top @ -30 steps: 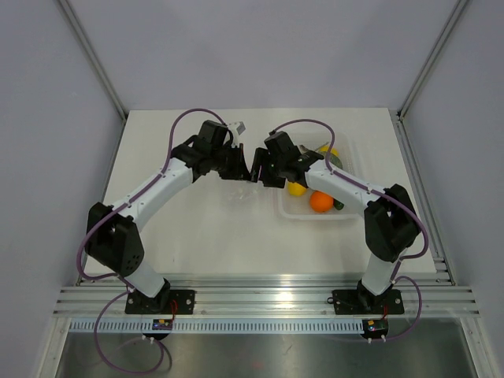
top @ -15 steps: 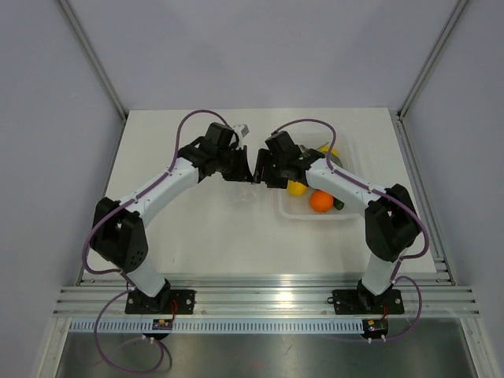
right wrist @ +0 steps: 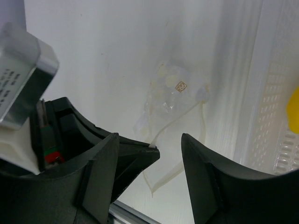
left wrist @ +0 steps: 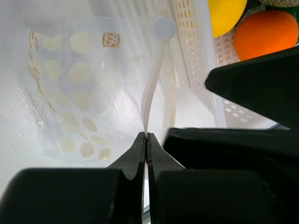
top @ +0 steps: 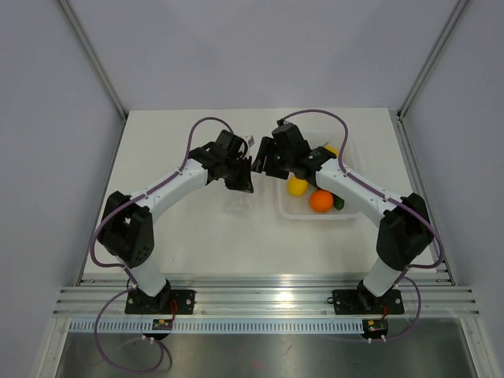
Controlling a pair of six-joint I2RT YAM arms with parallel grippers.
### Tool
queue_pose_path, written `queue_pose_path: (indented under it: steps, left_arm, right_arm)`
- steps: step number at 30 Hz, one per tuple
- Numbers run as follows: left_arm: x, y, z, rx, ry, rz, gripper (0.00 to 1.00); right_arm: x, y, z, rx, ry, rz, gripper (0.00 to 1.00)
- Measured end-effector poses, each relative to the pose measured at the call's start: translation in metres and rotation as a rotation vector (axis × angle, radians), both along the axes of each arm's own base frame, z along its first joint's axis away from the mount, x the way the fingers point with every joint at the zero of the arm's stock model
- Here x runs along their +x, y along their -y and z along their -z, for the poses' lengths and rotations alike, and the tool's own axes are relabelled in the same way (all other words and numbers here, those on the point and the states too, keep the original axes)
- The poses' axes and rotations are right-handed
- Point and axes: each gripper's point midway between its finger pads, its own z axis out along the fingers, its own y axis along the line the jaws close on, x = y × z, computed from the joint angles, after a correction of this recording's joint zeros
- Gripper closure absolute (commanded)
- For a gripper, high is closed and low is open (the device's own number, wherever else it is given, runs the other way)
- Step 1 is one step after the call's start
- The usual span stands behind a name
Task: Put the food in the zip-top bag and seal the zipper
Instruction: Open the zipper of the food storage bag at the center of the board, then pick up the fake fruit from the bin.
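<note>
The zip-top bag (left wrist: 70, 88) is clear with pale yellow dots and lies on the white table; it also shows in the right wrist view (right wrist: 173, 88). My left gripper (left wrist: 146, 136) is shut on the zipper strip (left wrist: 152, 88) at the bag's mouth and lifts that edge. My right gripper (right wrist: 149, 138) is open and empty, its jaws higher than the left gripper's tip above the bag. The yellow lemon (top: 297, 187) lies in the tray beside an orange fruit (top: 320, 201). In the top view the two grippers, left (top: 244, 183) and right (top: 264, 157), meet over the bag.
A white perforated tray (top: 346, 214) stands right of the bag, holding the orange, a second yellow fruit (top: 327, 150) and green items. The tray wall (left wrist: 196, 56) is close to the bag's mouth. Grey walls enclose the table.
The left gripper has shifted down and slightly nearer with the bag's edge. The right gripper has pulled back toward the far side.
</note>
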Motion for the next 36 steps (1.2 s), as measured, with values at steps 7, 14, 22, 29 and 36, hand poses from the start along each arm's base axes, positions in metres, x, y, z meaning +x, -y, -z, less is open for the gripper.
queue_pose_path:
  steps: [7, 14, 22, 29, 36]
  left_arm:
    - [-0.003, 0.000, 0.001, 0.006, -0.009, 0.003, 1.00]
    - [-0.004, 0.000, 0.001, 0.009, -0.013, 0.005, 1.00]
    - [0.000, 0.003, -0.007, -0.003, 0.002, 0.004, 1.00]
    - [0.001, 0.007, -0.013, -0.013, 0.016, 0.009, 1.00]
    - [0.001, 0.008, -0.014, -0.014, 0.016, 0.010, 1.00]
  right_arm:
    - [0.004, 0.012, -0.025, -0.010, 0.076, 0.039, 0.29]
    - [0.017, 0.060, -0.017, -0.144, 0.095, 0.161, 0.24]
    - [0.014, 0.113, 0.035, -0.245, -0.013, 0.263, 0.21]
    - [0.015, 0.118, 0.065, -0.284, -0.069, 0.305, 0.09]
    - [0.013, 0.133, 0.090, -0.338, -0.094, 0.390, 0.09]
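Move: The yellow fruit in the basket lies about 13 cm to the right of the open right hand, 5 cm farther out and some 14 cm below it. The orange sits roughly 20 cm right and 2 cm back, at that height; the green melon is about 21 cm right, 10 cm ahead and 12 cm down. From the left hand, shut on the bag's mouth, the yellow fruit is some 14 cm right, 9 cm ahead and 10 cm below. The left fingers keep their pinch on the bag's mouth, holding nearly still before easing up a bit over 1 cm. The right hand rises briefly, then swings about 13 cm right, away from the bag and in over the basket, sinking towards the yellow fruit to end roughly 9 cm lower; it turns some 20 degrees clockwise, its left side dipping, as its fingers open wider. ##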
